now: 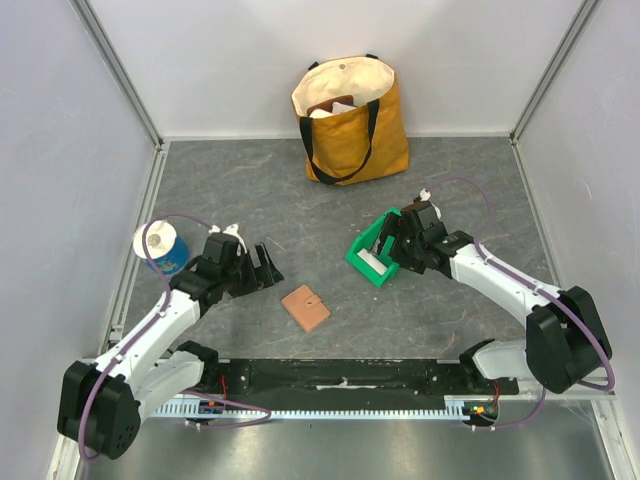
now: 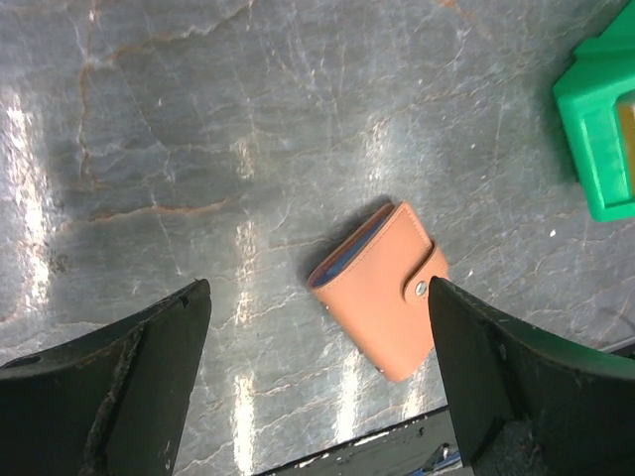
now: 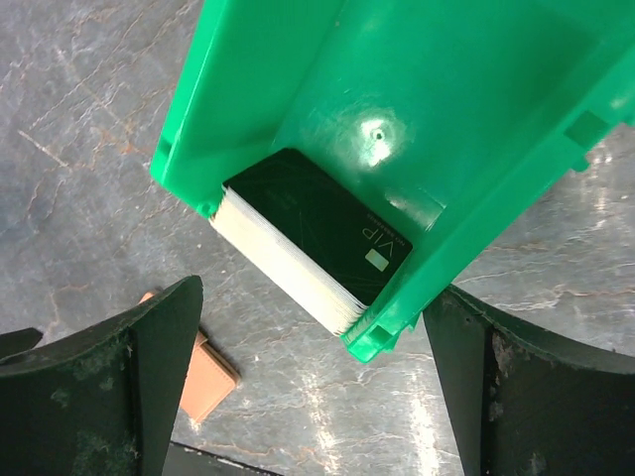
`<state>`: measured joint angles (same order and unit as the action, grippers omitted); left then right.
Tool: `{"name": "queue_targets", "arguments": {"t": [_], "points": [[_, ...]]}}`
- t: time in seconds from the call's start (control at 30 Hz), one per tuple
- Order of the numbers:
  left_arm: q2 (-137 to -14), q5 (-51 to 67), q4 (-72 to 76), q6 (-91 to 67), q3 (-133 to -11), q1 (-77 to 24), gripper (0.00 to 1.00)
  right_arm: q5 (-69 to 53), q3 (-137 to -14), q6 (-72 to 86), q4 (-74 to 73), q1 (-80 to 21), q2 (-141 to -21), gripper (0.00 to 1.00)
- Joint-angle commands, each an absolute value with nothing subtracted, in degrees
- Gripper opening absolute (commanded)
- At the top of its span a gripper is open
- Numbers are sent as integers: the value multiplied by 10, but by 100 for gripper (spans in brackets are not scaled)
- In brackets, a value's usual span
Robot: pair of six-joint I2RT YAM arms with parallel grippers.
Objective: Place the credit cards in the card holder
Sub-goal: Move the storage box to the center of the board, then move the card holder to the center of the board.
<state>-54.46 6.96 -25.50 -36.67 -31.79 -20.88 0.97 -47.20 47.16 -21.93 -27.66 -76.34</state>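
Observation:
The terracotta-brown card holder [image 1: 306, 307] lies flat and snapped closed on the table, its blue lining showing at one edge [image 2: 385, 288]. A stack of credit cards [image 3: 316, 235], a black one on top over white edges, sits in the open front of the green bin [image 1: 372, 255]. My left gripper [image 1: 262, 264] hovers open to the left of the card holder, which lies between its fingers [image 2: 159, 357] in the left wrist view. Open too, my right gripper [image 1: 392, 240] hangs over the bin, just above the cards, with nothing between its fingers [image 3: 149, 347].
A yellow tote bag [image 1: 350, 118] with black handles stands at the back centre. A blue and white tape roll [image 1: 162, 246] sits at the left by the wall. The black rail [image 1: 340, 378] runs along the near edge.

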Motion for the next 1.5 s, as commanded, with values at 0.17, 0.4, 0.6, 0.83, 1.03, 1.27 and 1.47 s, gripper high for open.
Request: {"name": "queue_targets", "arguments": {"t": [0.17, 0.4, 0.6, 0.83, 1.03, 1.27, 1.47], "points": [[-530, 62, -265, -407, -287, -247, 93, 2, -476, 481, -185, -301, -761, 98], [-566, 86, -219, -403, -281, -281, 90, -36, -431, 465, -199, -307, -675, 98], [-588, 122, -213, -420, -282, -296, 82, -64, -356, 468, -228, -319, -527, 98], [-562, 103, -211, -573, -237, -381, 80, -52, -354, 476, -316, -321, -461, 98], [-628, 49, -171, -613, -222, -424, 73, -35, -354, 467, -299, -321, -472, 98], [-760, 15, -128, -627, -272, -450, 50, -49, -365, 447, -280, -320, -510, 98], [-767, 3, -163, -585, -302, -485, 14, -100, -365, 407, -281, -321, -494, 96]]}}
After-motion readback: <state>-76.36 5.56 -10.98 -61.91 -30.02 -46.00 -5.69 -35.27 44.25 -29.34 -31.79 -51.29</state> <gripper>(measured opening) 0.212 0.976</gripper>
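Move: The card holder lies about 5 cm back and 10 cm to the right of the left hand, some 8 cm below; the storage box is about 12 cm ahead and 30 cm right of that hand. The right hand is over the near end of the storage box, whose middle is roughly 6 cm ahead, 1 cm right and 4 cm below, with the card stack 3 cm ahead and 3 cm left. The card holder is some 10 cm back and 20 cm left of the right hand. The left hand goes about 11 cm right and 7 cm down, first drawing back some 9 cm and then coming 2 to 3 cm forward again, its fingers tipping steeper by nearly 20 degrees and closing most of the way to pinch the card holder's near-left corner. The right hand, fingers wide open, nudges the storage box's right wall another 1.5 cm left, then comes free, pulling back about 9 cm in a rise of 5 cm and sinking 3 cm once clear. ##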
